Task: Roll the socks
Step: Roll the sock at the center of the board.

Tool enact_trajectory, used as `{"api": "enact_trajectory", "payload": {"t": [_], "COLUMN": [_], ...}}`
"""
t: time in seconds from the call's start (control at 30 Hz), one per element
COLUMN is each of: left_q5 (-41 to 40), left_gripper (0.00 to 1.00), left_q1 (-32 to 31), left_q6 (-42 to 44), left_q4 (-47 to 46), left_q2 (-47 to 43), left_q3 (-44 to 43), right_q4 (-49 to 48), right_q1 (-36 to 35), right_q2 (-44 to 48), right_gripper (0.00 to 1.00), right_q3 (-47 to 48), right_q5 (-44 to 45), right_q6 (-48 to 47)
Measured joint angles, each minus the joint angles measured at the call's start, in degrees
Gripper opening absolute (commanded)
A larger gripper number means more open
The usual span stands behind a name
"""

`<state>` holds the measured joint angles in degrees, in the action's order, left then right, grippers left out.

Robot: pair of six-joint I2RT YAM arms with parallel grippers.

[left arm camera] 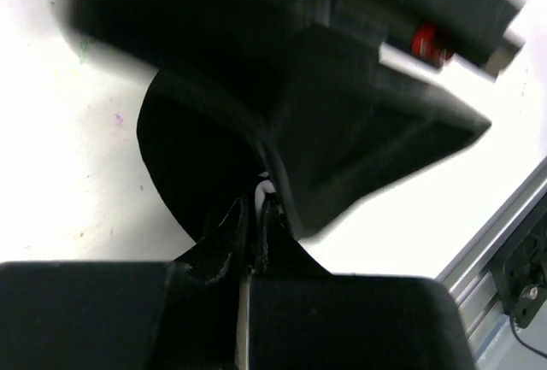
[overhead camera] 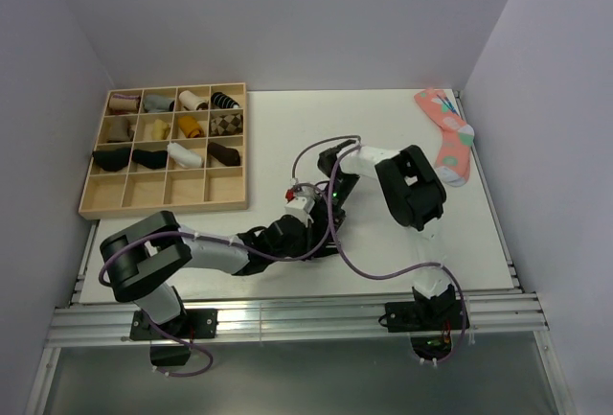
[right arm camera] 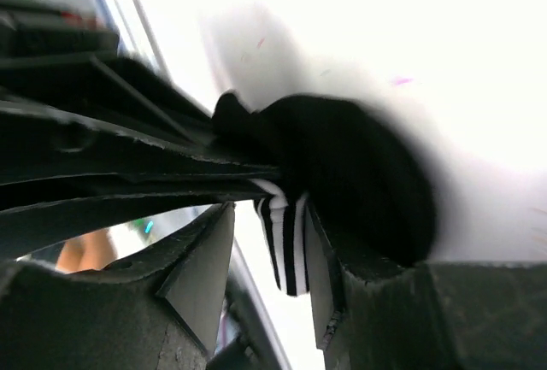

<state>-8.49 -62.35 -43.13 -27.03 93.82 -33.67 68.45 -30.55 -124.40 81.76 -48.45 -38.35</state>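
The socks point(right arm camera: 359, 173) are a black bundle on the white table, with a white-striped cuff point(right arm camera: 289, 246) hanging from it. My left gripper point(left arm camera: 255, 212) is shut on the socks point(left arm camera: 188, 165), and a sliver of white cuff shows between its fingers. My right gripper point(right arm camera: 270, 208) stands open around the striped cuff, which rests against its right finger point(right arm camera: 325, 250). In the top view both grippers meet at mid table, the left gripper point(overhead camera: 305, 235) just below the right gripper point(overhead camera: 322, 216), and they hide the socks.
A wooden compartment tray point(overhead camera: 91, 206) with several rolled socks stands at the back left. A pink patterned sock point(overhead camera: 450, 142) lies at the back right. The metal rail point(overhead camera: 287, 314) runs along the near table edge, close to the grippers.
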Motion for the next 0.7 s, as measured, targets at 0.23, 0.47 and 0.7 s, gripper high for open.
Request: {"api": "enact_trajectory", "payload": {"t": [0.23,0.47,0.7], "left_q5": [-0.35,2.71,11.30], "left_gripper": [0.00,0.00,0.00], "left_q1": [0.02,1.53,6.54], "left_q6": [-3.28,-5.97,-6.97], "left_q4": [8.79,14.12,19.45], "left_q2": [-1.03,-2.16,-4.00], "left_q3": [-3.15,-4.31,-4.35], "right_q4": [-9.70,-17.44,-23.04], "right_q1": [5.07,11.93,14.73], "right_q2": [4.52,9.07,18.73], "right_gripper": [0.47,0.46,0.43], "right_q3": [-0.76,-4.98,-13.44], "right_q5": [-0.26,0.66,4.81], "right_q6": [6.03,10.01,9.31]}}
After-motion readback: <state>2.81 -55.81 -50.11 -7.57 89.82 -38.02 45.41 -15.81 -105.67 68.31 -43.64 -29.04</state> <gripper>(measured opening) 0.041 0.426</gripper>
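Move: The left hand already pinches the black sock near its striped cuff; the sock's middle lies about 4 cm to its right, 1 cm ahead and 1 cm lower. The right hand stands open over the cuff side, the sock's middle some 2 cm to its left, 1 cm ahead and 2 cm below. The tray's empty near-right compartment is roughly 16 cm ahead and 21 cm left of the left hand, 1 cm lower. Open right hand leaves the sock, 9 cm forward, then 5 right; left hand, still pinching, drags sock left. ##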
